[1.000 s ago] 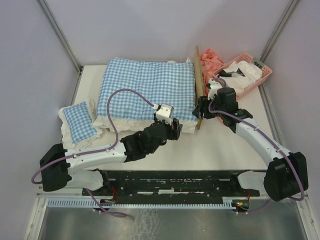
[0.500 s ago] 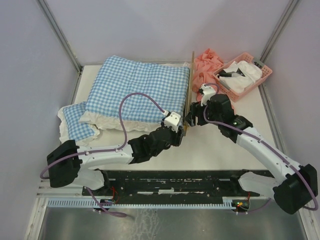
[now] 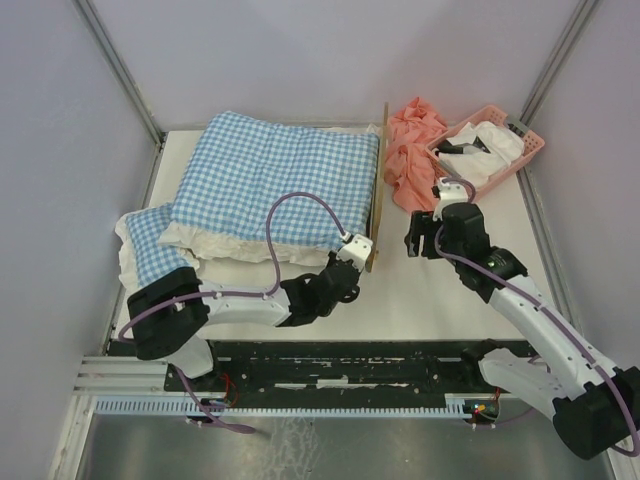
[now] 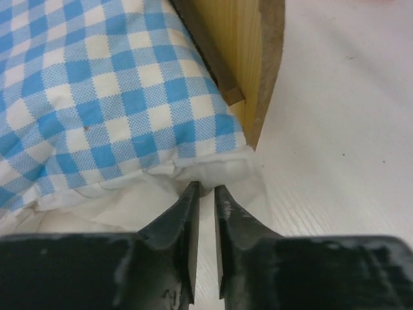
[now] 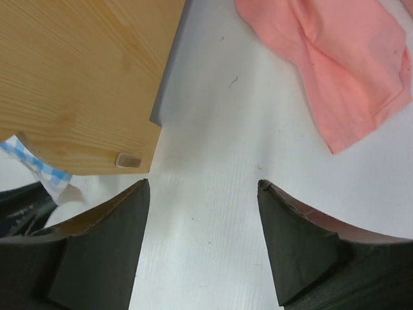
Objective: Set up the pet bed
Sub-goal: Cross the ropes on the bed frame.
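Observation:
The pet bed (image 3: 379, 190) shows as a light-wood end board standing on edge, its frame hidden under the blue-and-white checked cushion (image 3: 280, 175). My left gripper (image 3: 360, 262) is at the cushion's near right corner. In the left wrist view its jaws (image 4: 205, 188) stand a narrow slit apart, tips against the white frill (image 4: 213, 169) below the cushion (image 4: 110, 84) and beside the board (image 4: 248, 51). Whether the frill is pinched I cannot tell. My right gripper (image 3: 418, 238) hangs open over bare table, just right of the board (image 5: 77, 77), with nothing between its fingertips (image 5: 203, 184).
A pink cloth (image 3: 405, 150) lies crumpled right of the bed, also in the right wrist view (image 5: 335, 71). A pink basket (image 3: 530, 140) with white items stands at the back right. A small checked pillow (image 3: 155, 240) lies at the left.
My right gripper has let go of the end board, drawn back to the right and widened. My left gripper has come down at the cushion's near right corner and narrowed its jaws.

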Action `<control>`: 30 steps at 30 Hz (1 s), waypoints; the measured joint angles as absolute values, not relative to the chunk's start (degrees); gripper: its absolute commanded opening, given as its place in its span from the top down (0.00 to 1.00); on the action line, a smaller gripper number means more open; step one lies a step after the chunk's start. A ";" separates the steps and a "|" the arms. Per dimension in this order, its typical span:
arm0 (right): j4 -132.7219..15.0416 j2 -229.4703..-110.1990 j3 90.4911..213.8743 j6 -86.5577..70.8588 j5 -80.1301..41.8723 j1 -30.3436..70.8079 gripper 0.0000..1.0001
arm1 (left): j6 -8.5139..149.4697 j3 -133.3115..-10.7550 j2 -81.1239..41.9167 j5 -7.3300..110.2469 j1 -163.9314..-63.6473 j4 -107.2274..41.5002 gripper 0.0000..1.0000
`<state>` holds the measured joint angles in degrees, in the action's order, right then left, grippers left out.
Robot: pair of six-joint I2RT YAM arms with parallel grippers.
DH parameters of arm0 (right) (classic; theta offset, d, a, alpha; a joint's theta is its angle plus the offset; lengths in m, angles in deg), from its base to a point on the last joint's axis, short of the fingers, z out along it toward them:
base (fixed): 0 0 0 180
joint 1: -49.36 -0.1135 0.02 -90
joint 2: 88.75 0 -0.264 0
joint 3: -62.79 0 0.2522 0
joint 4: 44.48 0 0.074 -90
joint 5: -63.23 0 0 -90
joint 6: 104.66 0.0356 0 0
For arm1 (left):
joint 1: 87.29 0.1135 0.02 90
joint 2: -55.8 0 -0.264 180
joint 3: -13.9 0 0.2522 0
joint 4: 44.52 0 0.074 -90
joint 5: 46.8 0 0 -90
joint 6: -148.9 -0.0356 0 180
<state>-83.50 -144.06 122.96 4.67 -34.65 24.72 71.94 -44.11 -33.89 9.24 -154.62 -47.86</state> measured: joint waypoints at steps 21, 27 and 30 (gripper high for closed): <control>-64.75 -136.57 108.01 -12.38 -15.50 10.51 0.54 | 78.14 -47.26 -20.75 40.94 -132.59 -44.13 0.97; -57.69 -147.08 108.62 -19.75 -20.68 0.91 0.58 | 81.92 -46.63 -20.73 52.08 -126.18 -44.98 0.97; -55.26 -152.87 110.63 -20.84 -24.70 -1.47 0.55 | 83.43 -46.61 -20.75 56.56 -123.67 -45.41 0.97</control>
<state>-55.26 -152.87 110.63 -20.84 -24.70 -1.47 83.43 -46.61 -20.75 56.56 -123.67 -45.41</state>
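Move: The blanket's ruffled corner is right at the left hand's fingertips, about 1 cm ahead and 1 cm lower. The frame's near corner lies some 2 cm ahead, 3 cm right and 2 cm below this hand; the upright headboard's middle is about 13 cm ahead and 5 cm right. For the right hand, that frame corner is some 10 cm left, 2 cm back and 9 cm below; the pink cloth's middle is about 15 cm ahead and 2 cm right, well below. The left hand shuts its nearly closed fingers on the ruffled corner of the blanket and pulls it up some 10 cm, then on forward and left off the frame's near corner, rolling its left side down by about 30 degrees. Meanwhile the empty right hand swings about 15 cm left, drawing back and then sinking, towards the frame corner being bared under the lifted cloth, turning counter-clockwise to point left and forward while its fingers narrow to about half open, touching nothing at the end. ##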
